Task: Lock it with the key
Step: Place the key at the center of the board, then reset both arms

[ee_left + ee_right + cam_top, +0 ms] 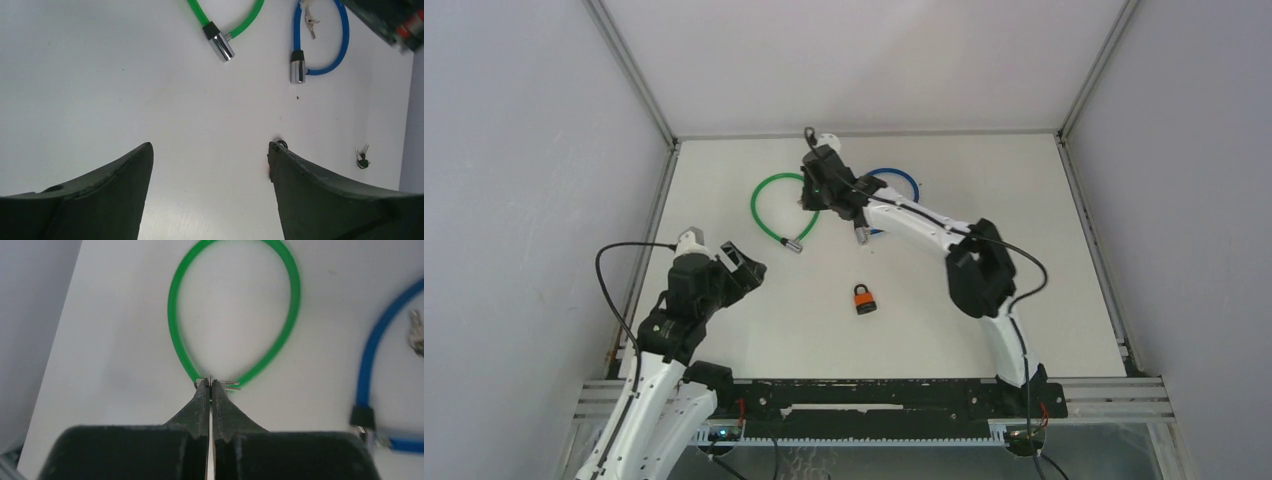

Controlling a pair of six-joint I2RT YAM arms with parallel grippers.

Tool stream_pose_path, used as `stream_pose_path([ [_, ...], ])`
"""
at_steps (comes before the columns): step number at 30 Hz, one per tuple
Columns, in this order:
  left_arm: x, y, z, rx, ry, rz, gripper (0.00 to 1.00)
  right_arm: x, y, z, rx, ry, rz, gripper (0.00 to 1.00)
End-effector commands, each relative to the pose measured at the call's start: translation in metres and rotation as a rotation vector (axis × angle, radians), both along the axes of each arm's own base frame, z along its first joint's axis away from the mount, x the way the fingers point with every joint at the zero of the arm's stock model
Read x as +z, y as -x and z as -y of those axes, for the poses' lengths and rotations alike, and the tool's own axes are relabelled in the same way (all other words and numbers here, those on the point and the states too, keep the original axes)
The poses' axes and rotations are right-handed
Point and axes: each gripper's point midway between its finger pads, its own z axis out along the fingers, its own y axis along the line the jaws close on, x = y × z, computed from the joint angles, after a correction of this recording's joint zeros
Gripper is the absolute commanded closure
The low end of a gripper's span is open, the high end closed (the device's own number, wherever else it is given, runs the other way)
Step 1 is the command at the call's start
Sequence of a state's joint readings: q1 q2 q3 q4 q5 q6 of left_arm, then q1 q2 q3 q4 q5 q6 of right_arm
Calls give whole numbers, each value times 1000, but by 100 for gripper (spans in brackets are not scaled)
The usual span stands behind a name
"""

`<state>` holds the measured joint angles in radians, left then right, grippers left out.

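My right gripper (211, 382) is shut on a small silver key (229, 385), whose metal pokes out to the right of the fingertips. It hangs over the near side of the green cable lock (175, 305), at the back of the table in the top view, where the right gripper (810, 196) sits on that loop's right side. The green lock's silver cylinder end (796, 243) lies toward the table's middle. My left gripper (210, 147) is open with nothing between its fingers; in the top view this left gripper (749, 266) hovers at the near left.
A blue cable lock (904, 180) lies behind the right arm, with keys (416, 335) inside its loop. An orange padlock (863, 298) sits mid-table. Another small bunch of keys (362, 157) lies on the white surface. Grey walls close in left, right and back.
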<state>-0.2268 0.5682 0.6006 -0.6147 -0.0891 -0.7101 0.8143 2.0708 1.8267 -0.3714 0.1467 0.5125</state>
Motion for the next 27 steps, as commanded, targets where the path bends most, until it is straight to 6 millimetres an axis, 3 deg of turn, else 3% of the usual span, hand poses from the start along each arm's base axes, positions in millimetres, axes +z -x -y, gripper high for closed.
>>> stream_pose_path([
  [1, -5, 6, 11, -25, 75, -4, 13, 6, -38, -49, 2, 10, 146, 100],
  [3, -6, 10, 8, -15, 70, -9, 13, -6, -48, -68, 9, 14, 164, 100],
  [5, -2, 13, 5, -9, 60, 0, 13, -16, -55, -82, 19, 5, 162, 81],
  [7, 6, 16, -1, 9, 36, 10, 12, -14, -59, -89, 30, -15, 161, 67],
  [10, 22, 19, -7, 22, 14, 48, 12, 9, -56, -91, 53, -54, 186, 44],
  [13, 40, 18, -11, 27, 4, 95, 11, 52, -46, -75, 64, -73, 214, 35],
  [16, 59, 16, -7, -20, -20, 147, 12, 95, -30, -35, 51, -54, 211, 32],
  [19, 77, 14, -4, -71, -46, 189, 12, 116, -16, 28, -13, 3, 170, 31],
  [24, 99, 9, -5, -93, -92, 239, 11, 113, 12, 166, -274, 153, 124, 24],
  [27, 106, 8, -8, -84, -110, 268, 11, 100, 42, 246, -436, 222, 117, 24],
])
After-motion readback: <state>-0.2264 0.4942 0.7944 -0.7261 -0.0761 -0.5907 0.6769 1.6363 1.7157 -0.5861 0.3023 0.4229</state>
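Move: The silver keys are already pinched in the right fingertips; their spot on the board, just inside the green loop's left edge, lies about 5 cm ahead, 8 cm left and 16 cm below. From that hand, the loop's middle is some 8 cm ahead and 4 cm left, its chrome barrel 1 cm back and 3 cm left, and the blue lock's barrel 2 cm ahead and 12 cm right. The spot is roughly 18 cm straight ahead of the left hand, 15 cm below. The keys are carried about 8 cm left, 7 cm down and 5 cm forward to the green loop's left side, where the right fingers open wide and let go, still above the board. The right hand then turns back, swinging some 23 cm right and climbing 20 cm past the blue lock. The empty left hand eases back slightly, then rises. ##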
